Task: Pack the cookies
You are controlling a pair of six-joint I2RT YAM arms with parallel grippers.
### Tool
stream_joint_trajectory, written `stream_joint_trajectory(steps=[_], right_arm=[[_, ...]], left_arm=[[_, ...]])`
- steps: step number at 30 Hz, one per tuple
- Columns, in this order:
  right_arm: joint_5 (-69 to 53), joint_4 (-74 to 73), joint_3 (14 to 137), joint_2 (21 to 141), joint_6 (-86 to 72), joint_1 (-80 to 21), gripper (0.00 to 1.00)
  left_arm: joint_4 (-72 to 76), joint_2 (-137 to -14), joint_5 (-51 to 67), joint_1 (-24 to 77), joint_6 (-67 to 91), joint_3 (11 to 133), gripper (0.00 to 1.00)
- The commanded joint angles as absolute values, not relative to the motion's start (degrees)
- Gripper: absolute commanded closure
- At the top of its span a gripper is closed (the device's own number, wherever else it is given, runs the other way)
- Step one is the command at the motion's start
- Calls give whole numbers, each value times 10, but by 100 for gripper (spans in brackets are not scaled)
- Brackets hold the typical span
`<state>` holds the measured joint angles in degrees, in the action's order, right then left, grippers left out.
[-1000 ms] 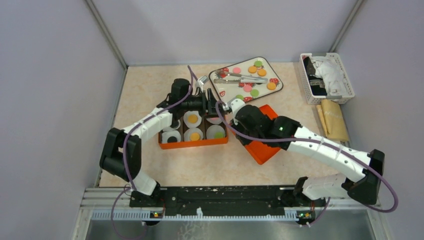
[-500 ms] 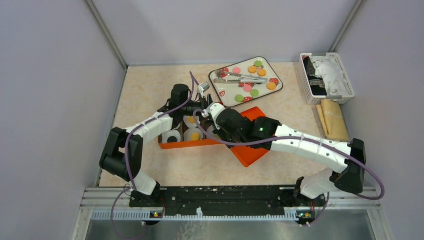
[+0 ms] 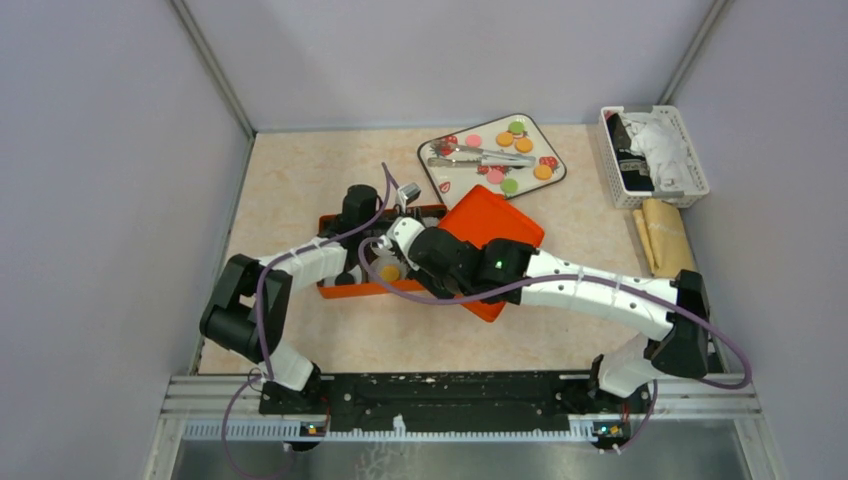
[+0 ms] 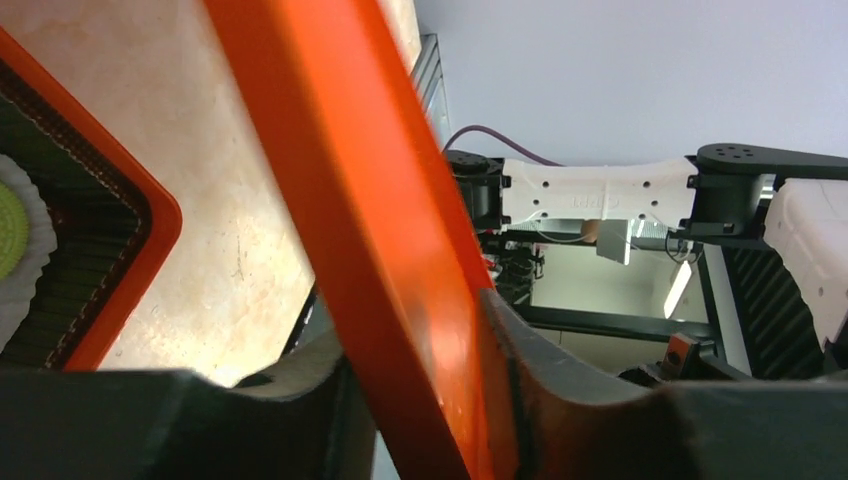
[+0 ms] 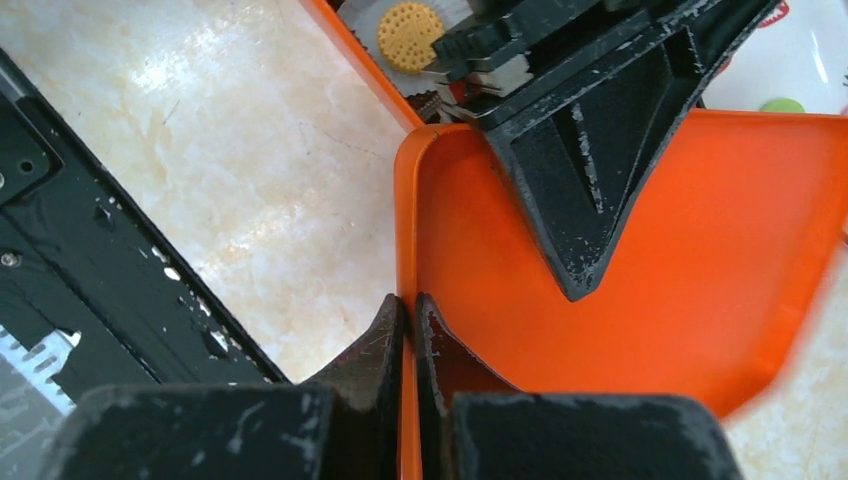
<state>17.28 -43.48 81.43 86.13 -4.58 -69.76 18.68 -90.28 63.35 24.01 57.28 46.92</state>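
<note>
An orange lid (image 3: 492,226) hangs tilted over the right part of the orange box (image 3: 338,291). My left gripper (image 3: 414,212) is closing on the lid's far edge; in the left wrist view the rim (image 4: 370,200) runs between its fingers (image 4: 420,350). My right gripper (image 3: 424,256) is shut on the lid's near rim, as the right wrist view (image 5: 408,312) shows. The box holds white paper cups with cookies: an orange one (image 5: 410,35) and a green one (image 4: 8,235) show. More cookies (image 3: 522,145) lie on the strawberry tray (image 3: 432,166). Most of the box is hidden by the arms.
Metal tongs (image 3: 468,155) lie on the tray. A white basket (image 3: 655,155) with cloths stands at the back right, with a tan folded cloth (image 3: 666,240) in front of it. Walls close in the left, back and right. The black rail (image 5: 120,290) runs along the near edge.
The lid was already held up at the box's right and moved left over the box. The right gripper moved left with it; the right arm stretched further across.
</note>
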Motion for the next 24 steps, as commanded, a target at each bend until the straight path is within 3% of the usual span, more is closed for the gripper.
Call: stream_joint_trajectory(steps=[1,8,12,17,19,24], right_arm=[[204,-414,844,861,-24,-722,100],[250,-437,853,867,-30,-763,100],[326,-453,851,879,-38,-771,100],[439,-481,850,904,-48,-800,64],[459,-491,852,913,-57,-815,55],[464,-502,842,926,-94,-841,49]], left_arm=[[266,-910,657,241,587,458,64],[246,-929,651,242,575,484,100],[241,-933,642,242,577,489,100],[219,-929,640,242,572,503,100],[204,-928,638,242,565,513,100],[187,-934,642,238,563,531,100]])
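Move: The orange lid is already between the left hand's half-open fingers near its left-hand corner; its middle lies about 7 cm to the right and 2 cm back, level with them. From that hand the cookie box is some 13 cm left, 2 cm back and 14 cm below; the cookie tray about 18 cm ahead, 10 cm right and 17 cm below. The right hand grips the lid's near-left end; from there the box lies about 12 cm left, 4 cm ahead and 17 cm below. The left fingers shut on the lid's rim and pinch it near the corner, that hand sinking about 1 cm and then easing forward by roughly as much. The right hand, still holding the end rim, eases back 1–2 cm; once the left has its grip, the right fingers open halfway and let go, swinging some 20 degrees clockwise to point more forward while still straddling the rim. ##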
